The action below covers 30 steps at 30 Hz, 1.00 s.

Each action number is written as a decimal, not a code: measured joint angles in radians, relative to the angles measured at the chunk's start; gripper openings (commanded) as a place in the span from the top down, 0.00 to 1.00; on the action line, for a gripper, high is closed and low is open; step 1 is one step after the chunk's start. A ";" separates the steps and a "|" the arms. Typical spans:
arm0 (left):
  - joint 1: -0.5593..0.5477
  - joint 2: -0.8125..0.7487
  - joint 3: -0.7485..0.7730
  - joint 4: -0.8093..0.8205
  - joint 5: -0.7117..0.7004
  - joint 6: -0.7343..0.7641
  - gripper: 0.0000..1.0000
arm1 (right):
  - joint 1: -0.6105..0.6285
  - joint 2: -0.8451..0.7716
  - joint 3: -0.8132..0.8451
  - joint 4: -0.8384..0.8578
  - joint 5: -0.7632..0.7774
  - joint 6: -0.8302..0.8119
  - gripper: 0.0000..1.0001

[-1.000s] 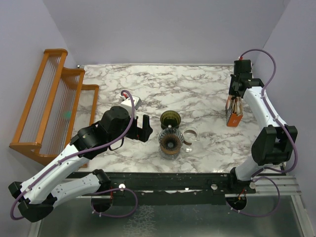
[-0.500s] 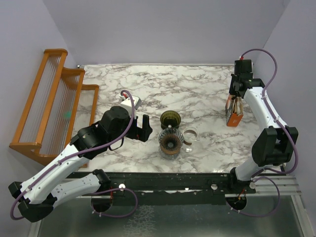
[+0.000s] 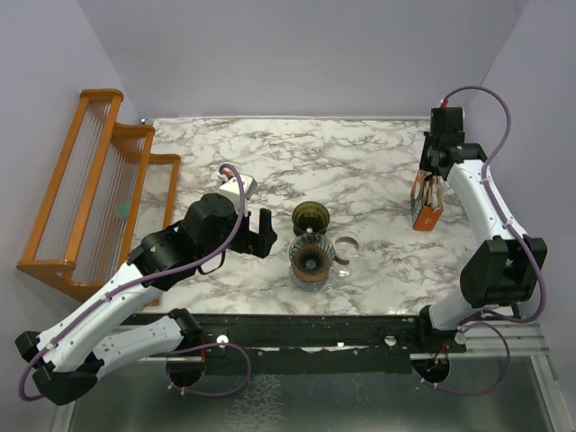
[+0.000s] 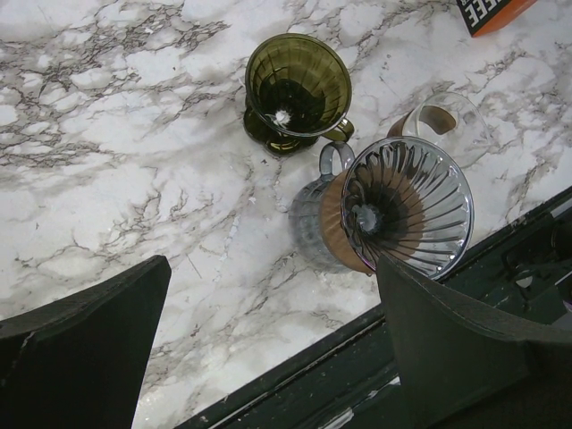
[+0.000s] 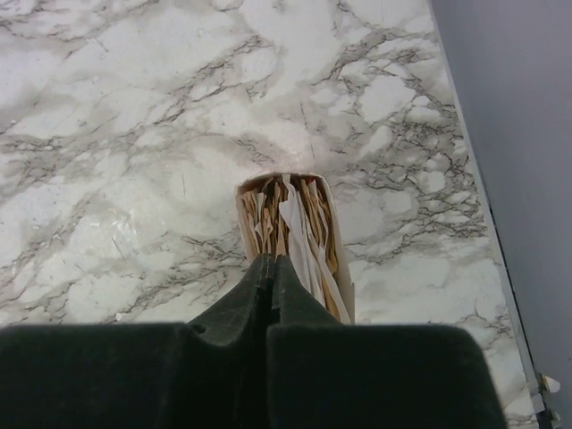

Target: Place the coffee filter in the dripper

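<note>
The olive-green dripper (image 3: 310,216) (image 4: 297,85) stands upright mid-table with nothing in it. My left gripper (image 3: 261,234) (image 4: 273,277) hovers open just left of it and holds nothing. At the right, an orange box (image 3: 426,214) (image 5: 246,232) stands packed with folded papers, mostly tan. A white coffee filter (image 5: 299,234) sits among them. My right gripper (image 3: 432,184) (image 5: 270,259) is shut, its tips at the top edges of the papers. Whether a sheet is pinched between them does not show.
A clear ribbed glass cone on a brown disc and grey stand (image 3: 311,259) (image 4: 407,214) sits in front of the dripper. A clear glass cup (image 3: 347,245) (image 4: 442,121) is beside it. A wooden rack (image 3: 99,180) lines the left edge. The table's black front rail (image 4: 357,357) runs along the front edge.
The right arm's wrist has risen slightly above the box. The left arm and the things on the table have not moved.
</note>
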 measured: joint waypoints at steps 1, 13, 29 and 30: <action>0.000 0.000 0.000 0.000 0.000 0.000 0.01 | 0.000 -0.005 0.003 0.000 0.000 0.000 0.99; 0.000 0.000 0.000 0.000 -0.004 0.002 0.01 | -0.002 -0.063 0.026 0.000 -0.001 0.003 1.00; 0.000 0.008 0.000 0.000 -0.021 0.002 0.01 | -0.005 -0.165 0.134 -0.009 -0.171 0.045 0.99; 0.000 0.010 0.000 0.000 -0.023 0.002 0.01 | -0.005 -0.173 0.142 -0.009 -0.187 0.048 0.99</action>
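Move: The right hand, already pinching a coffee filter in the filter box, has the dripper some 21 cm back, 32 cm to its left and 6 cm lower. The box's middle is about 4 cm back, straight below. The green cup stands roughly 12 cm beyond the dripper; the clear glass cup about 9 cm to the dripper's right and 5 cm farther out. From the left hand the dripper is level ahead, about 12 cm right and 11 cm below. Right hand, keeping its pinch, draws the filter up about 12 cm, tilting fingers upward, drifting left late. ##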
